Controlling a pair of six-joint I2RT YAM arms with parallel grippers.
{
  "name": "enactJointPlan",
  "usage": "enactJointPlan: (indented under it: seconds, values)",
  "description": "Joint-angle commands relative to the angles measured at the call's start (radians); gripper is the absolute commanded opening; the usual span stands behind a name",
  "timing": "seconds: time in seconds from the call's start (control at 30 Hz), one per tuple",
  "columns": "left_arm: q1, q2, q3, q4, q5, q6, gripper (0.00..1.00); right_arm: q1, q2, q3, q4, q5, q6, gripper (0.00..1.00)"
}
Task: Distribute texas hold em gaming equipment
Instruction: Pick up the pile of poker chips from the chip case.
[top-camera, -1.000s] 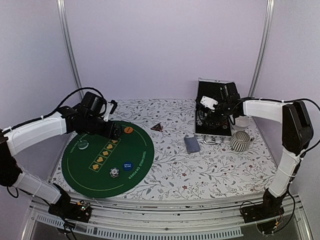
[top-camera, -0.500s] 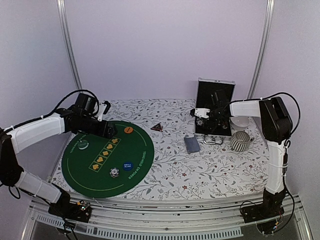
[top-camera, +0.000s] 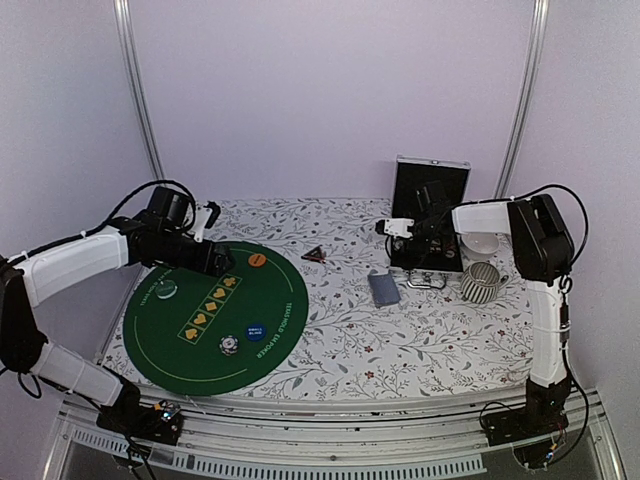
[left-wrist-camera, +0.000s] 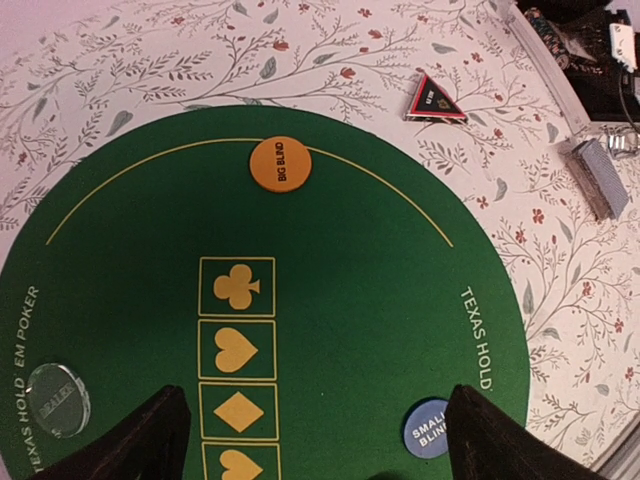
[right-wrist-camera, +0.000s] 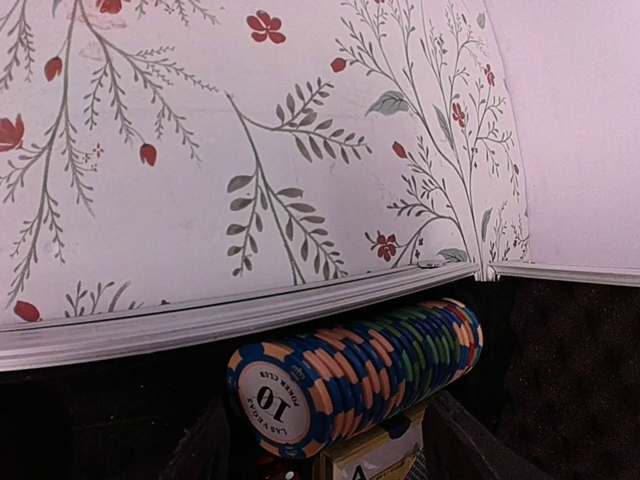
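A round green mat (top-camera: 190, 345) carries an orange disc (left-wrist-camera: 281, 164), a blue disc (left-wrist-camera: 432, 428), a clear dealer disc (left-wrist-camera: 58, 399) and a striped poker chip (top-camera: 229, 345). My left gripper (left-wrist-camera: 315, 462) hovers over the mat's suit boxes, open with nothing between its fingers. The dark red-edged triangular marker (top-camera: 316, 253) and the grey-blue card deck (top-camera: 383, 288) lie on the floral cloth. My right gripper (right-wrist-camera: 330, 452) reaches into the open case (top-camera: 430, 190). Its fingers stand on either side of a lying row of poker chips (right-wrist-camera: 350, 385), open, with gaps showing.
A ribbed cup (top-camera: 482, 282) and a white bowl (top-camera: 484, 243) stand right of the case. A card box (right-wrist-camera: 385, 462) sits beneath the chip row. The case's silver rim (right-wrist-camera: 230, 318) runs just beyond the chips. The table's front edge lies near the mat.
My right gripper has moved left and down into the case, and its fingers have narrowed around the chip row. The left gripper drew back slightly, then stayed still.
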Motion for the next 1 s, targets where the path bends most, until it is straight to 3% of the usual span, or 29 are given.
enactJointPlan:
  seconds: [0.0, 0.4, 0.97]
  values:
    - [0.025, -0.014, -0.01, 0.022, 0.037, 0.01, 0.91, 0.008, 0.025, 0.01, 0.0, 0.005, 0.012, 0.64]
    - [0.036, -0.033, -0.019, 0.031, 0.05, 0.014, 0.91, 0.016, 0.032, 0.005, -0.042, 0.044, 0.039, 0.47]
    - [0.047, -0.053, -0.034, 0.041, 0.081, 0.009, 0.92, 0.04, -0.082, -0.082, -0.14, -0.046, 0.048, 0.47]
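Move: Just under the right hand, about 1 cm to its left and 1 cm below, lies the near end of the row of poker chips along the left side of the open chip case. The card box in the case is some 4 cm ahead and 7 cm right of the hand; the grey-blue card pack on the table is about 16 cm back and 9 cm left. From the left hand the chips are some 22 cm ahead, 53 cm right and 14 cm below. Sinking about 1 cm, the right hand goes on closing its half-open fingers along the chip row, one at its near end and the other wedging in among the chips, until they stop on a bundle well short of shut. Then it draws back some 3 cm towards the case's near side, tilting about 5 degrees farther down and keeping the pinch. ##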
